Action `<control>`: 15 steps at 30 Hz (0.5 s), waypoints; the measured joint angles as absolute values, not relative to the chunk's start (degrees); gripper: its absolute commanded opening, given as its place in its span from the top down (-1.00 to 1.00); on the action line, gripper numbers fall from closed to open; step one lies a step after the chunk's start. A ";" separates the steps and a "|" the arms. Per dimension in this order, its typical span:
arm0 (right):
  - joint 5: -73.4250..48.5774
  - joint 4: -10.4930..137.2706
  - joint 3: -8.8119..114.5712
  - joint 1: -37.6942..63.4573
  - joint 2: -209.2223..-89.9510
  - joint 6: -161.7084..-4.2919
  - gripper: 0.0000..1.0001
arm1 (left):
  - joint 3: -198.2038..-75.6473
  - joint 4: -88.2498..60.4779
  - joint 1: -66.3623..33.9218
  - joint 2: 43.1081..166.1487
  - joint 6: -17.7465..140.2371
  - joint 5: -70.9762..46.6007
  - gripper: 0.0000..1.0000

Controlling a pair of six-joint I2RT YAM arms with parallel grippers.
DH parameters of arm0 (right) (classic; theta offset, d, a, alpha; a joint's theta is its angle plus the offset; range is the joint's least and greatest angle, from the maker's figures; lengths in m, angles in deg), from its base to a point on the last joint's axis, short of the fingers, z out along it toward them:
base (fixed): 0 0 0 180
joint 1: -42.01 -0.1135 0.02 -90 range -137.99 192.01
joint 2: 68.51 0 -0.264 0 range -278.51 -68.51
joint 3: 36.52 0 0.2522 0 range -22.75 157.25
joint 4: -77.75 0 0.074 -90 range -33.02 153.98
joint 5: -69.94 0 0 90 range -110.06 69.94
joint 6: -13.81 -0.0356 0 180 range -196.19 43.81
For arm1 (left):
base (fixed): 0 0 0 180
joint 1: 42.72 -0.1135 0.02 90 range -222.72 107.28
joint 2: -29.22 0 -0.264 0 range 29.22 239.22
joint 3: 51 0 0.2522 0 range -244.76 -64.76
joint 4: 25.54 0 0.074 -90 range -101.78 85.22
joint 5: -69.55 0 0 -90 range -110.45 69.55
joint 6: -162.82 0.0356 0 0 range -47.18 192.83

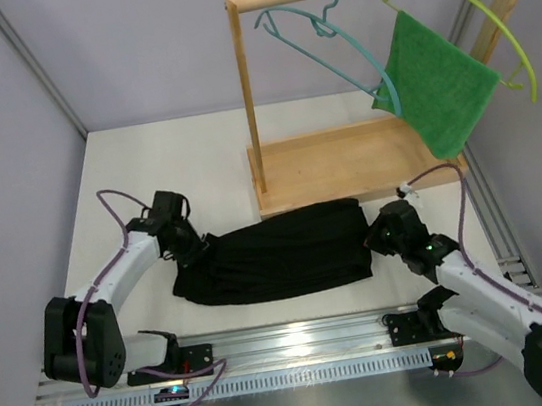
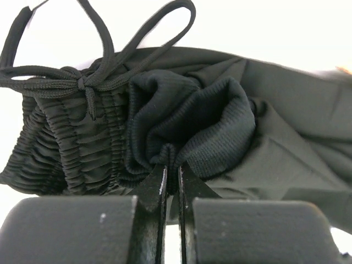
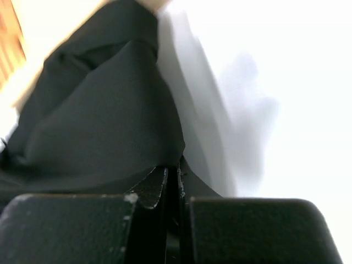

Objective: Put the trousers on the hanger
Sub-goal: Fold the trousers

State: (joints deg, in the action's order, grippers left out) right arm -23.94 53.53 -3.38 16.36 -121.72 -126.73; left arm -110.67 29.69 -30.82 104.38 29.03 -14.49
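The black trousers (image 1: 283, 252) are held folded just above the white table, in front of the wooden rack. My left gripper (image 1: 193, 246) is at their left end, shut on a pinch of the ribbed leg cuff, beside the drawstring bow (image 2: 82, 82). At the right end my right gripper (image 1: 377, 239) is shut on the edge of the trousers (image 3: 110, 126). The teal hanger (image 1: 329, 43) hangs by its hook from the rack's top rail, well behind both grippers.
The wooden rack (image 1: 345, 157) stands at the back right on a flat base. A bright green cloth (image 1: 437, 89) hangs on a yellow-green hanger (image 1: 498, 25) at the rail's right end. A metal rail (image 1: 291, 347) runs along the near edge.
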 measured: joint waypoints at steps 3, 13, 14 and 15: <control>-28.95 43.62 -2.64 20.75 -110.53 -127.69 0.75 | -110.71 25.93 -24.31 104.38 25.06 -13.62 1.00; -32.05 31.03 -0.32 22.74 -101.85 -127.80 -0.39 | -114.80 27.75 -19.45 104.40 18.94 -15.80 0.99; -31.92 30.75 -0.27 22.74 -101.94 -127.56 -0.40 | -115.67 28.53 -19.32 104.27 18.61 -15.98 0.99; -31.83 30.40 -0.14 22.74 -102.20 -127.36 -0.42 | -116.76 29.76 -18.91 104.05 18.04 -16.37 0.99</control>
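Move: The left gripper already holds the bunched waist of the trousers; their middle lies some 14 cm to its right and 4 cm nearer the base, with the drawstring knot about 5 cm ahead and 6 cm left. The right gripper already grips the folded right-hand end: the trousers' middle is about 21 cm left and level with it, and the rack base's middle is roughly 18 cm straight ahead. Pull the trousers to the right with both grippers, about 6 cm, along the near side of the rack base. As the right gripper slows, spread its fingers wide to let go of the folded end, rising some 4 cm, then sinking a little and easing back. Keep the left fingers shut on the bunched waist, and lift them about 4 cm, mostly after the pull. ##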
